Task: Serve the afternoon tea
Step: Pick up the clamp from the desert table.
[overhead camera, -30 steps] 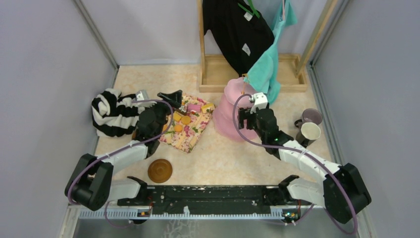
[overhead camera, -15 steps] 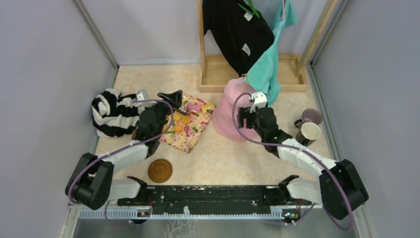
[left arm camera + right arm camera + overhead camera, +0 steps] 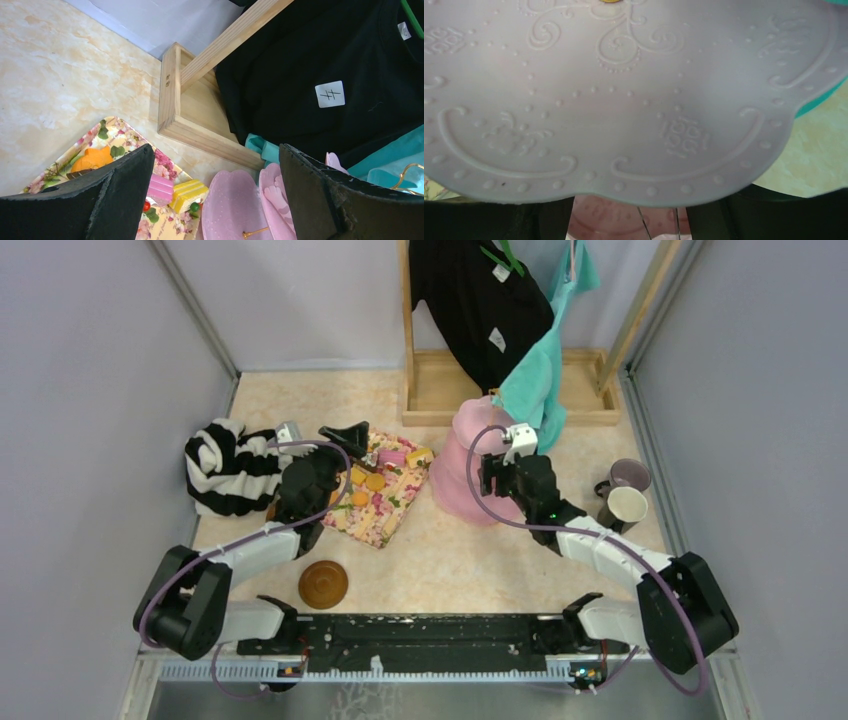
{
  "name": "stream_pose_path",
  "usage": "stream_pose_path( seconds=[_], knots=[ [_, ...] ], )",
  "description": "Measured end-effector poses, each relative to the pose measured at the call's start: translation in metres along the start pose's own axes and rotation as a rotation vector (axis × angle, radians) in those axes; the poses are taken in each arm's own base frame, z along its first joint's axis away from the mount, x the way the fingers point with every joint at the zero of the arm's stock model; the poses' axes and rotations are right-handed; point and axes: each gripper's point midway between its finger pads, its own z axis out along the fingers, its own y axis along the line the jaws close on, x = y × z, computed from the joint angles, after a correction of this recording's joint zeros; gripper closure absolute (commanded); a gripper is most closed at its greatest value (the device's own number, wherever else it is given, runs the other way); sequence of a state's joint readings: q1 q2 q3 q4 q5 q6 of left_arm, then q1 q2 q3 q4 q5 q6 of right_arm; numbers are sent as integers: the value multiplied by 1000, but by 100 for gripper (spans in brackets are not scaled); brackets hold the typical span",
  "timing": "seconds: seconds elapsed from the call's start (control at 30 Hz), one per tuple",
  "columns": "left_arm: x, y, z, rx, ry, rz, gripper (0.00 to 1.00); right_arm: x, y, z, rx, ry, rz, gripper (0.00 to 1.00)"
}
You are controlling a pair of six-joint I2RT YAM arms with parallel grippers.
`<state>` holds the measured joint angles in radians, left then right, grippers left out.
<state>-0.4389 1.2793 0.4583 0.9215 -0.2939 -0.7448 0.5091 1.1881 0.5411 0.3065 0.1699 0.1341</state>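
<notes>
The pink three-tier cake stand (image 3: 462, 468) stands upright in the middle of the table. My right gripper (image 3: 489, 480) is against it and open. In the right wrist view one embossed pink tier (image 3: 634, 95) fills the frame above both dark fingers (image 3: 551, 220), with another tier showing between them. My left gripper (image 3: 349, 439) hovers open and empty over the toy pastries (image 3: 372, 480). A pink pastry (image 3: 161, 188) and a yellow one (image 3: 186, 194) lie between its fingers (image 3: 107, 200). A brown saucer (image 3: 323, 583) sits near the front. The lilac mug (image 3: 628, 475) and cream mug (image 3: 625, 506) stand at the right.
The pastries rest on a floral-print tray (image 3: 385, 510). A black-and-white striped garment (image 3: 225, 468) lies at the left. A wooden rack base (image 3: 440, 390) at the back holds a hanging black shirt (image 3: 480, 300) and a teal garment (image 3: 540, 380), close behind the stand.
My right arm has edged slightly left, closer against the cake stand, and its jaws have narrowed a little. The left arm has not moved.
</notes>
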Motion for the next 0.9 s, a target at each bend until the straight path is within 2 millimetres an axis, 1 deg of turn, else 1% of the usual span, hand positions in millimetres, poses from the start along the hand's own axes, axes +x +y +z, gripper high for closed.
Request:
stream_pose_path(
  seconds=[0.1,0.17,0.23,0.33,0.37,0.73,0.9],
  knots=[
    [0,0,0,0,0,0,1,-2,0,0,-3,-8,2,34],
    [1,0,0,-1,1,0,1,-3,1,1,-7,-12,3,38],
    [1,1,0,-3,3,1,1,-4,2,1,-9,-15,3,45],
    [2,2,1,-4,4,1,1,-2,2,3,-11,-10,0,58],
    [2,2,1,-4,4,0,1,0,2,3,-11,-6,0,59],
    [2,2,1,-3,3,-2,1,1,3,4,-19,-2,0,61],
    [2,2,1,-3,3,-2,1,-2,5,0,-29,-6,2,63]
  ],
)
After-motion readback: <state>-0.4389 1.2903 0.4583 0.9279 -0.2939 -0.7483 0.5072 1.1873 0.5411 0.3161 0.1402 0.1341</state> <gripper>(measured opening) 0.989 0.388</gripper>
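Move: The clamp's two thin metal arms stand almost at your right fingertips, between the open pads, about 1 cm to the right, 1 cm ahead and 1 cm lower. The top pink plate is centred some 7 cm ahead of the right hand and 4 cm above, its near rim over the fingers. The yellow cake lies about 12 cm left and 4 cm ahead, some 11 cm down. From the left hand, the clamp is some 22 cm right, 5 cm back and 9 cm below. Hold the right gripper practically in place beneath the near rim of the top plate, easing left no more than half a centimetre with its slight downward tilt kept. Close the fingers from nearly three quarters open to about two fifths, bringing the pads in on the clamp's two arms from either side, then stay at that gap. ##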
